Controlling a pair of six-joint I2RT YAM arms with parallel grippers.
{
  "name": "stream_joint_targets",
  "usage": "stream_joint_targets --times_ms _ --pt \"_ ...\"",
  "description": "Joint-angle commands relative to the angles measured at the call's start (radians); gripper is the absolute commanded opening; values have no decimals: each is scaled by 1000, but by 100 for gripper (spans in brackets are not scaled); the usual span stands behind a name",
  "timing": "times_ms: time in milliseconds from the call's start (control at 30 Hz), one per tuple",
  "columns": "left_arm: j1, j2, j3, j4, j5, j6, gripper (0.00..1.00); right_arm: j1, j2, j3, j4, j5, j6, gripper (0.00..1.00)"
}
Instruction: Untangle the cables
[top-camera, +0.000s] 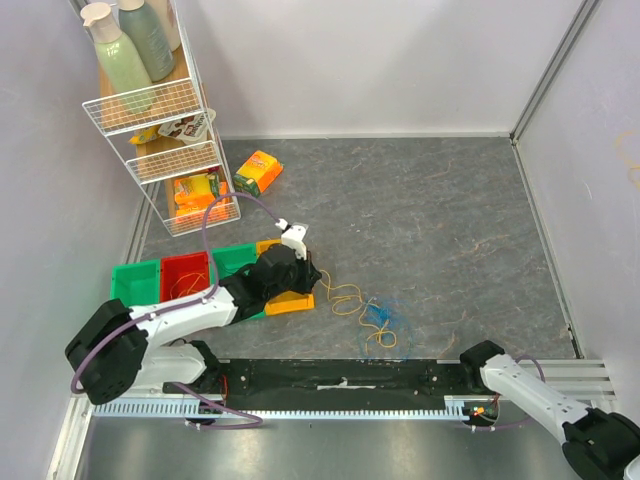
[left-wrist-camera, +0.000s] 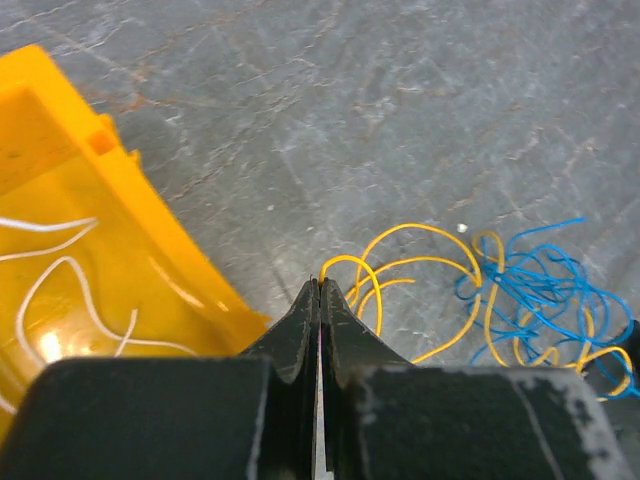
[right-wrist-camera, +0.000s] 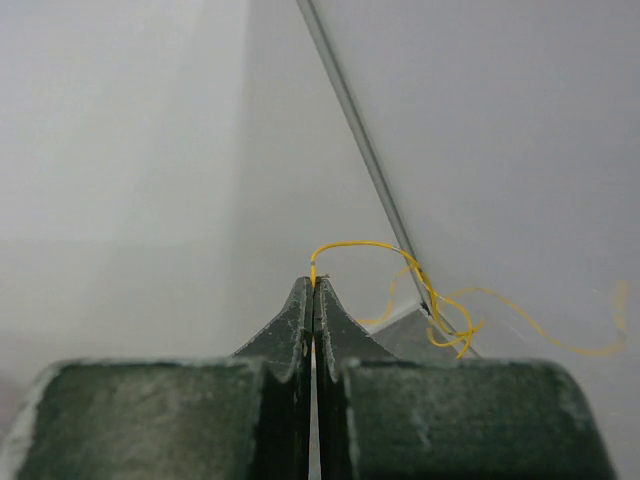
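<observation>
The cables (top-camera: 368, 312) lie as a loose bunch of yellow and blue wire on the grey floor, right of the bins. In the left wrist view the yellow cable (left-wrist-camera: 415, 250) loops out toward the blue tangle (left-wrist-camera: 545, 290). My left gripper (left-wrist-camera: 321, 282) is shut, and the end of that yellow cable sits pinched at its tips, just beside the yellow bin (left-wrist-camera: 90, 230). From above, the left gripper (top-camera: 312, 278) reaches over the bins. My right gripper (right-wrist-camera: 314, 282) is shut on the end of another yellow cable (right-wrist-camera: 440, 320), which dangles in front of the wall corner. The right arm (top-camera: 520, 385) is raised high at the right.
A row of bins stands left of the bunch: green (top-camera: 135, 283), red (top-camera: 172, 268) with some wire in it, green (top-camera: 235, 257), yellow (top-camera: 290, 303). A wire shelf rack (top-camera: 165, 130) with bottles fills the back left corner. An orange packet (top-camera: 258, 172) lies near it.
</observation>
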Motion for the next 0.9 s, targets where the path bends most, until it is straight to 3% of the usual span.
stream_joint_targets --times_ms 0,100,133,233,300,367,467,567,633,733,867 --pt "-1 2 92 75 162 5 2 8 -14 -183 6 -168 59 0" --pt "-5 10 220 53 336 48 3 8 -51 -364 16 -309 103 0" --pt "-11 17 278 14 395 63 8 8 -61 -415 16 -351 110 0" --pt "-19 34 433 -123 475 99 43 8 -73 -544 15 -510 137 0" --pt "-19 8 453 -123 522 111 79 8 -73 -623 12 -616 154 0" --pt "-18 -44 430 -78 562 113 92 8 -73 -688 13 -697 173 0" --pt "-19 -108 392 -24 596 114 92 8 -62 -766 29 -851 183 0" --pt "-19 -156 369 2 610 132 76 8 -47 -818 47 -1021 160 0" --pt "-19 -176 364 4 612 155 73 8 -38 -837 53 -1148 134 0" --pt "-19 -174 386 -24 635 192 90 8 -25 -843 53 -1297 108 0" --pt "-18 -162 403 -28 624 197 91 8 -41 -868 75 -1474 97 0"
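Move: The yellow cable hanging from my right hand is about 44 cm to the right of my left hand, 12 cm back and some 45 cm above. The blue cable tangle lies 8 cm back, 14 cm right and 8 cm below my left hand; the orange bin is 8 cm left, 2 cm ahead, 6 cm below. From my right hand the tangle is about 30 cm left, 4 cm ahead, 60 cm below. I open my left fingers wide to let go of the yellow strand beside the orange bin, lifting that hand about 22 cm while it shifts somewhat right and back. Still pinching its yellow cable, my right hand sweeps down and left, nearly 30 cm each way and a little forward, tipping down and turning some 70 degrees counter-clockwise to face my rising left hand. ##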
